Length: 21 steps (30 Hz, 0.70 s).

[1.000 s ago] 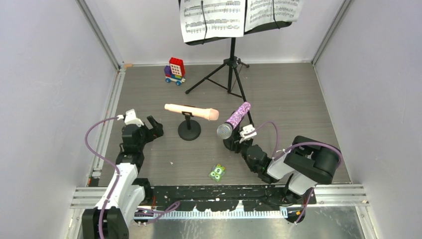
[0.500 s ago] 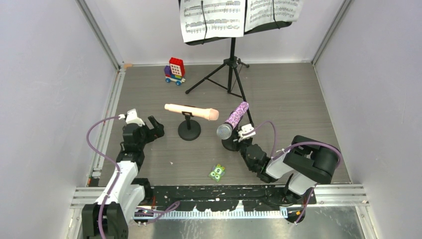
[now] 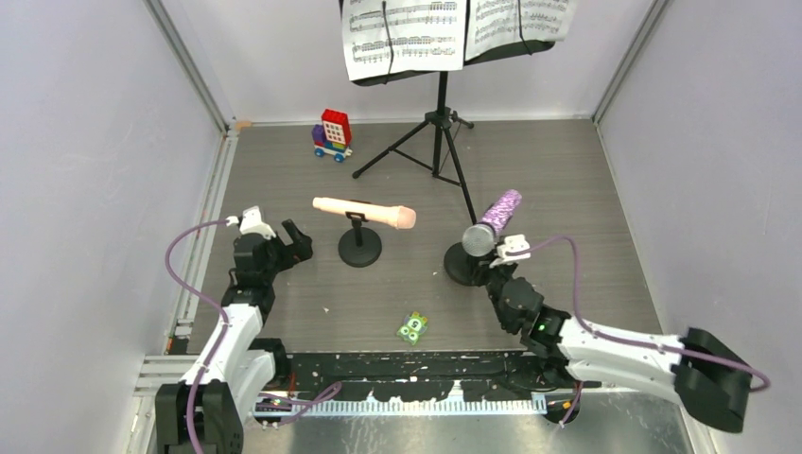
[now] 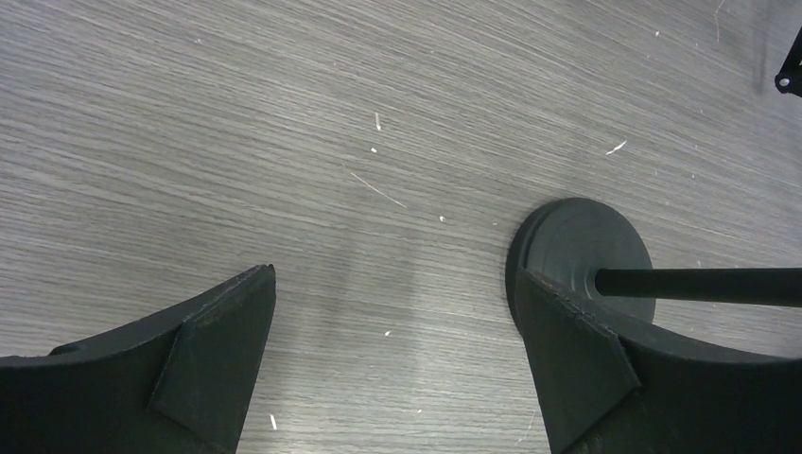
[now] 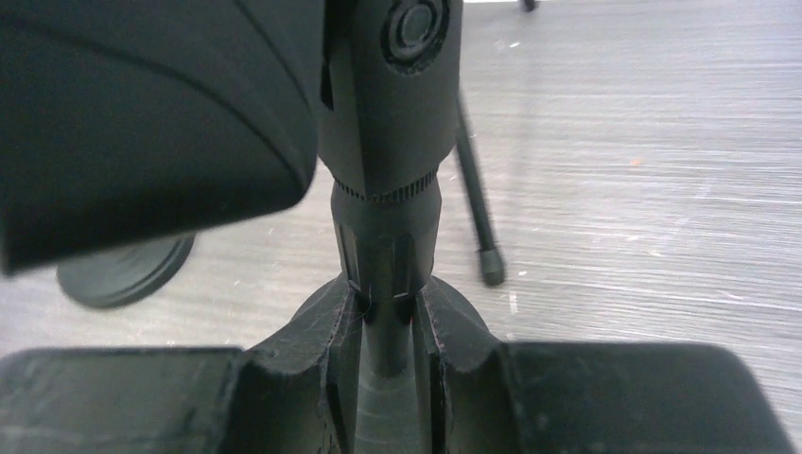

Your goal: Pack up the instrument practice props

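Observation:
My right gripper is shut on the thin post of a short black mic mount. The purple-glitter microphone sits tilted in that mount. The right wrist view shows both fingers pressed on the post. The pink microphone lies across the other round-based mount mid-table. My left gripper stands open just left of that mount's base, with only table between its fingertips. The black music desk with white sheet-music pages stands on tripod legs at the back.
A red-blue toy brick vehicle sits at the back left. A small green dotted piece lies near the front edge. One tripod foot rests close behind the held mount. Grey walls close in both sides.
My right gripper has shut on the mount's post and carried mount and purple microphone to the right, its arm stretching out. The left arm has barely moved.

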Tool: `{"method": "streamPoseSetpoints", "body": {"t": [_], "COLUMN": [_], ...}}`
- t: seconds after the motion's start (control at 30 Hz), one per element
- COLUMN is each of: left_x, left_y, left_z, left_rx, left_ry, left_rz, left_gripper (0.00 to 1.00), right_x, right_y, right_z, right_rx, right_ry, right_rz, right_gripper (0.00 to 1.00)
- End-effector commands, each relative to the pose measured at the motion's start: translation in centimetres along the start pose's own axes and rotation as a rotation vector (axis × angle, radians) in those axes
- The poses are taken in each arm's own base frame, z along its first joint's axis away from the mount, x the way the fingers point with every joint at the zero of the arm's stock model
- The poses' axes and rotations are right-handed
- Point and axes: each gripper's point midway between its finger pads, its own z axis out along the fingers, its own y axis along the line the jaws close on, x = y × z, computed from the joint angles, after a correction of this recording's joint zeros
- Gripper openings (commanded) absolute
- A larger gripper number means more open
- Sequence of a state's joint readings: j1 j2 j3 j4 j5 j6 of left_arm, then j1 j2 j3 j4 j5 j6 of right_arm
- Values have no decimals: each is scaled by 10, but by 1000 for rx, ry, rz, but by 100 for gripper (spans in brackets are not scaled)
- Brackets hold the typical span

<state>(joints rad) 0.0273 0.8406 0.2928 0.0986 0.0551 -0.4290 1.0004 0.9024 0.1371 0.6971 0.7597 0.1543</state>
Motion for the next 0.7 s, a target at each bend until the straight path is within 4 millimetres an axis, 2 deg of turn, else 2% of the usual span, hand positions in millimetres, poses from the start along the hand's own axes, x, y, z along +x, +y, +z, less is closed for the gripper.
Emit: {"method": "streamPoseSetpoints", "body": {"t": [0.0,0.13,0.17,0.27,0.5,0.67], "left_x": [-31,-31,-31,-30,-31,-31], "left_y": [-16,-15,-15,-16,-16,-18], "left_z": [1,1,1,1,0,1], "left_rx": [52,50,51,56,57,65], "left_ry": [-77,-80,-80,-78,-85,-80], "left_rz": [26,27,26,28,28,29], "left_gripper": [100,100,100,100,100,100], "right_x": [-42,-72,-80,-100,-107,-115], "right_y": [-40,-79,-95,-126,-183,-229], "right_z": [-8,-4,0,19,69,90], "right_rx": [204,367,420,463,560,647], "right_ry": [-54,-110,-133,-168,-217,-243], "right_rz": [24,15,23,56,38,22], "right_gripper": [1,1,1,1,1,1]}}
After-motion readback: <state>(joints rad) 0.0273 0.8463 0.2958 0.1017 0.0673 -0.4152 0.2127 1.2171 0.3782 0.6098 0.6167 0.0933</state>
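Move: I already hold the glitter microphone's stand by its pole, lifted off the table. The clear patch of table near the right wall that I carry it to lies some 11 cm ahead of my right hand, 20 cm to its right and about 12 cm down. The music stand's nearest foot is roughly 11 cm ahead and 4 cm right; the green toy sits about 14 cm back and 15 cm left. From my left hand that patch is about 69 cm right and 7 cm ahead. Keeping my right fingers clamped on the pole, I swing the microphone and stand about 20 cm to the right and 11 cm forward, past the near side of the music stand's foot towards the right wall, turning some 35 degrees clockwise. I rise a couple of centimetres first, then sink about 3 cm near the end as the fingers tip slightly down. ##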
